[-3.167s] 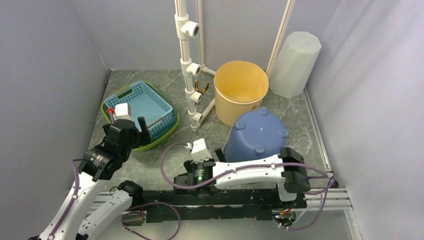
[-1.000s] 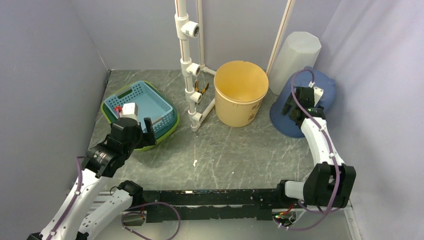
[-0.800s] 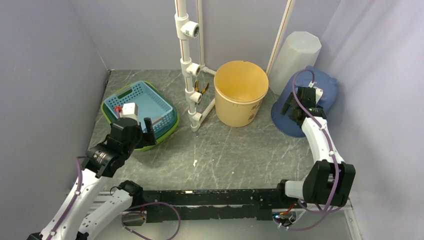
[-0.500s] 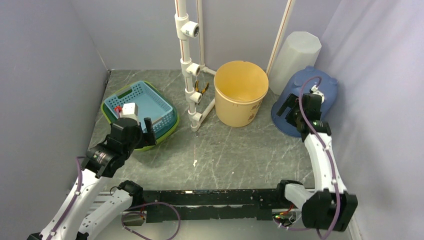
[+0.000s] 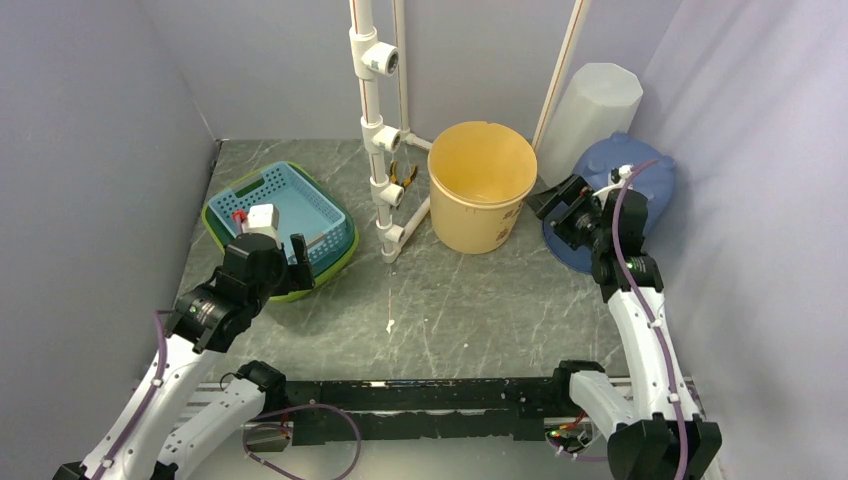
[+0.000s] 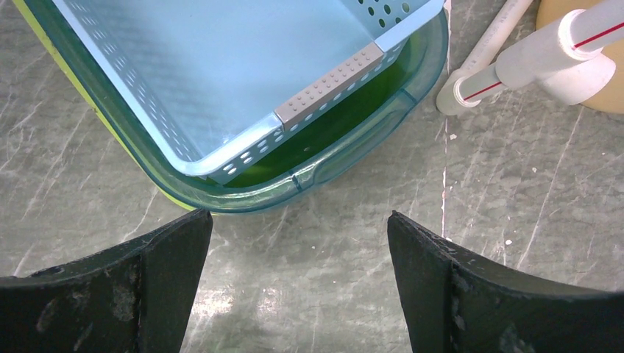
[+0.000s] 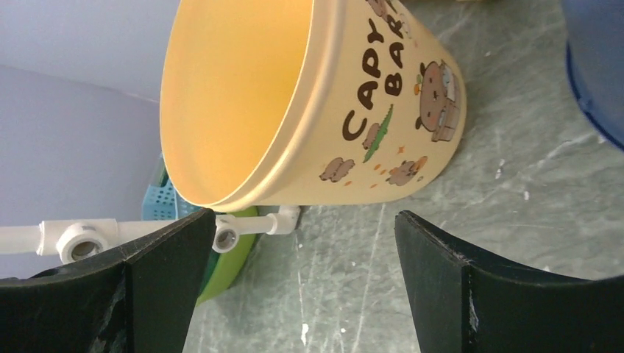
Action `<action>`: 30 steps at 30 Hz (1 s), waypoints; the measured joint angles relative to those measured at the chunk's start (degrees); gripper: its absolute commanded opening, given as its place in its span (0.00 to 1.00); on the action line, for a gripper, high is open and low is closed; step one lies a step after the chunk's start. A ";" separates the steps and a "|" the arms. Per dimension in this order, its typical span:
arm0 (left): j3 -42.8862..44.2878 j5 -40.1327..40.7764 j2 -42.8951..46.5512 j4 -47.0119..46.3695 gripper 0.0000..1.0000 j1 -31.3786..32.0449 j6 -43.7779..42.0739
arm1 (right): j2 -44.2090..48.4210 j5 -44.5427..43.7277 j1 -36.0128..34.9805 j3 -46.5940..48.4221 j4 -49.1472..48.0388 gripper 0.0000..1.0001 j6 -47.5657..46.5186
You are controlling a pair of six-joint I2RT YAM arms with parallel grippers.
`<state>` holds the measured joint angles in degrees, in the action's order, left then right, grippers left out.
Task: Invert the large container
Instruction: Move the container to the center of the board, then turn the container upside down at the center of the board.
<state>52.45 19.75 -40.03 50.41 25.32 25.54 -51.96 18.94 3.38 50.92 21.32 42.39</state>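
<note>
A blue bucket (image 5: 640, 180) lies bottom-up at the back right, tilted against the right wall; its rim shows in the right wrist view (image 7: 597, 66). A yellow bucket (image 5: 482, 185) printed with "CAPY BAR" stands upright at the back middle, mouth up, and fills the right wrist view (image 7: 294, 110). My right gripper (image 5: 562, 212) is open and empty, between the two buckets, pointing at the yellow one; its jaws (image 7: 305, 220) stand wide apart. My left gripper (image 5: 298, 260) is open and empty over the floor by the basket (image 6: 298, 220).
A light blue basket (image 5: 285, 205) sits in a green tray (image 6: 346, 147) at the left. A white pipe frame (image 5: 385, 150) stands at the back middle. A translucent white bin (image 5: 590, 125) stands inverted in the back right corner. Grey walls close in on three sides.
The blue bucket went from the front middle to the back right with my right arm. Within the last second my right gripper left it and swung left toward the yellow bucket.
</note>
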 measured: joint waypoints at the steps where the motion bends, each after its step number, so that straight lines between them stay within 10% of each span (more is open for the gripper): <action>1: 0.00 -0.02 0.00 0.00 0.94 0.00 0.00 | -0.66 -0.26 -0.61 0.04 -0.61 0.93 0.85; 14: -0.07 -0.50 -0.57 0.00 0.94 0.00 0.00 | -17.66 -8.50 -11.74 10.14 -0.42 0.60 3.74; 30: -0.07 -1.36 -1.44 -0.04 0.94 0.00 -0.39 | -13.14 -14.64 -14.03 6.54 0.07 0.35 4.39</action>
<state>52.38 18.39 -41.47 50.37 25.32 25.15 -65.10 4.29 -10.66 57.45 21.39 46.78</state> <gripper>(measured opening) 0.938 0.387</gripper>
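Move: The yellow container stands open and upright ahead and to the left of the empty right hand, its middle about 9 cm forward, 10 cm left and 12 cm lower; its near right rim is the part within reach. The upturned blue container is about 8 cm forward and 13 cm right of that hand, the tall white one some 20 cm forward and 10 cm right. From the left hand, the yellow container's middle is roughly 14 cm ahead and 34 cm right. The right hand reaches forward and left, about 5 cm each way, to the yellow container's near right rim, sinking about 3 cm and tipping slightly down while the wide-open fingers start closing. With one finger inside the rim and the other outside, it then eases back 1 to 2 cm as the fingers go on closing to about 40% of their range, and the outer one comes up against the wall. ##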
